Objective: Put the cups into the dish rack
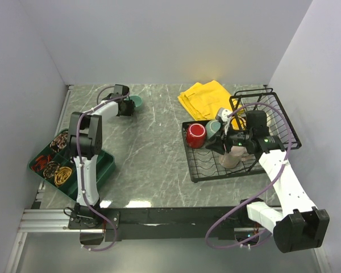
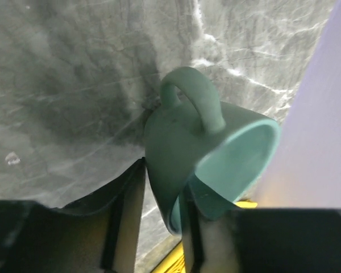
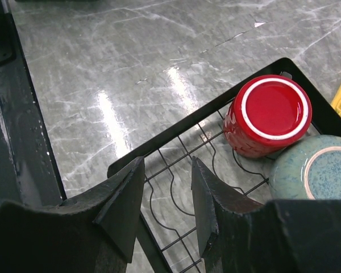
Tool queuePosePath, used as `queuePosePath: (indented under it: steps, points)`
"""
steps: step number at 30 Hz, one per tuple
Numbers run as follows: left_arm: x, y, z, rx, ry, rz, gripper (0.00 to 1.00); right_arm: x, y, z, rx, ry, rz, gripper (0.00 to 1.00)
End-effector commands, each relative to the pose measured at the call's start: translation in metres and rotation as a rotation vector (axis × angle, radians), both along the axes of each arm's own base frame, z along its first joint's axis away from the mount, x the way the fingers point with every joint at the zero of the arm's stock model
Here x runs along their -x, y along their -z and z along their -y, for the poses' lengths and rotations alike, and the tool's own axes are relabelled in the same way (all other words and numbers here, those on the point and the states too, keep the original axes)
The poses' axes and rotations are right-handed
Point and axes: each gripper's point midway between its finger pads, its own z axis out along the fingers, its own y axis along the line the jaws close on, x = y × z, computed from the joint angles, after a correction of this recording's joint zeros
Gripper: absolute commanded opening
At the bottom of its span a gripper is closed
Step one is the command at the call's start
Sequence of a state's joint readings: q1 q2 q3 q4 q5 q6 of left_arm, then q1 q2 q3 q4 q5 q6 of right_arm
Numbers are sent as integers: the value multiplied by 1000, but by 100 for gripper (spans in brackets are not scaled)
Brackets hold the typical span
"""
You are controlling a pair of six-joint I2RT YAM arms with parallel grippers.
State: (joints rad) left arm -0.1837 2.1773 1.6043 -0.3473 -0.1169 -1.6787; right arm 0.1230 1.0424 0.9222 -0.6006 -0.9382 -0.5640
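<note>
A small teal cup point(image 1: 136, 102) sits at the back left of the table. My left gripper point(image 1: 125, 106) is closing on the wall of this teal cup point(image 2: 182, 142), one finger inside the rim and one outside, with the handle up. The black wire dish rack point(image 1: 192, 166) stands at the right. It holds an upside-down red cup point(image 1: 195, 135), a grey-teal cup point(image 1: 213, 129) and a beige-pink cup point(image 1: 231, 157). My right gripper point(image 3: 167, 170) hangs open and empty over the rack's wire floor point(image 3: 176, 133), near the red cup point(image 3: 270, 114) and the grey-teal cup point(image 3: 315, 170).
A yellow cloth point(image 1: 206, 98) lies behind the rack. The rack's raised basket section point(image 1: 273, 116) is at the far right. A dark green compartmented tray point(image 1: 105, 165) with small items sits at the left edge by the left arm's base. Walls close in at the back and both sides.
</note>
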Motion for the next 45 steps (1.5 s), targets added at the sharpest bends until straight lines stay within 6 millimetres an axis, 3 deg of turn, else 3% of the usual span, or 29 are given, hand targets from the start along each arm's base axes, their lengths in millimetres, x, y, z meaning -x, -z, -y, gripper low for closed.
queuePosePath:
  steps: [1, 2, 5, 9, 11, 13, 15, 16, 17, 18, 19, 20, 21, 22, 25, 28, 30, 34, 40, 45]
  points:
    - [-13, -9, -1, 1, 37, 43, 30, 3, -7, 3, -31, -19, 22, 46]
    - [-14, -11, -1, -1, 58, 63, 21, 3, -7, 4, -35, -21, 20, 46]
    - [-16, -27, -4, -51, 136, 126, 7, 4, -8, 7, -43, -19, 24, 46]
    - [-23, -84, -1, -202, 348, 308, 1, 4, -7, 11, -32, -9, 30, 46]
    - [-10, -118, 5, -305, 509, 424, 1, 4, -7, 14, -23, -5, 40, 47]
    - [16, -155, 28, -320, 707, 595, 1, 6, -14, 14, -23, -2, 43, 53]
    - [44, -166, 38, -417, 896, 695, 1, 7, -35, 13, -22, -22, 78, 66]
    - [75, -179, 50, -411, 1005, 790, 1, 14, -39, 13, -17, -32, 50, 70]
    - [92, -181, 54, -469, 1096, 851, 1, 16, -48, 13, -15, -39, 52, 73]
    - [108, -186, 60, -494, 1154, 901, 2, 13, -72, 12, -16, -47, 95, 81]
    - [145, -193, 74, -486, 1254, 981, 1, 20, -79, 11, -18, -55, 64, 85]
    - [161, -199, 81, -553, 1328, 1063, 1, 25, -89, 7, -35, -77, 56, 89]
    - [178, -205, 89, -568, 1380, 1119, 1, 25, -109, 2, -45, -99, 83, 100]
    - [208, -214, 104, -567, 1447, 1200, 1, 32, -114, -2, -61, -114, 46, 100]
    - [268, -237, 136, -547, 1610, 1407, 1, 40, -144, -23, -123, -161, 18, 100]
    - [315, -262, 159, -512, 1693, 1577, 1, 50, -169, -48, -208, -203, 2, 100]
    - [336, -282, 166, -492, 1689, 1698, 1, 65, -180, -61, -274, -280, -22, 100]
    - [377, -307, 175, -408, 1704, 1863, 1, 73, -203, -72, -382, -370, -122, 100]
    - [407, -326, 191, -268, 1672, 1961, 1, 74, -216, -81, -446, -391, -215, 100]
    - [412, -338, 201, -205, 1598, 2010, 1, 67, -218, -91, -434, -396, -197, 100]
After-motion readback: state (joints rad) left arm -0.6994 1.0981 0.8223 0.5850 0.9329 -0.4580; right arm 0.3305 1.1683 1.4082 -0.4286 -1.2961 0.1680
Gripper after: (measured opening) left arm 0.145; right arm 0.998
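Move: The mint cup's near wall is already between the left hand's open fingers; its middle lies about 3 cm ahead, level sideways and 1 cm lower. From that hand the red cup in the rack is some 30 cm right and 13 back, and the yellow cloth 38 right and 3 ahead. From the right hand the mint cup lies roughly 33 cm ahead, 34 left and 18 below; the lavender mug is 8 right, 2 ahead and 16 below. The left fingers close on the mint cup's near wall, one inside and one outside, then carry it about 40 cm back, 30 up and 20 right, the hand swinging clockwise and tipping up until its fingers point right, towards the other arm. After easing slightly right, the right hand opens wide and rises about 20 cm off the rack, also going left and back towards the cup, its fingers tilting up. ##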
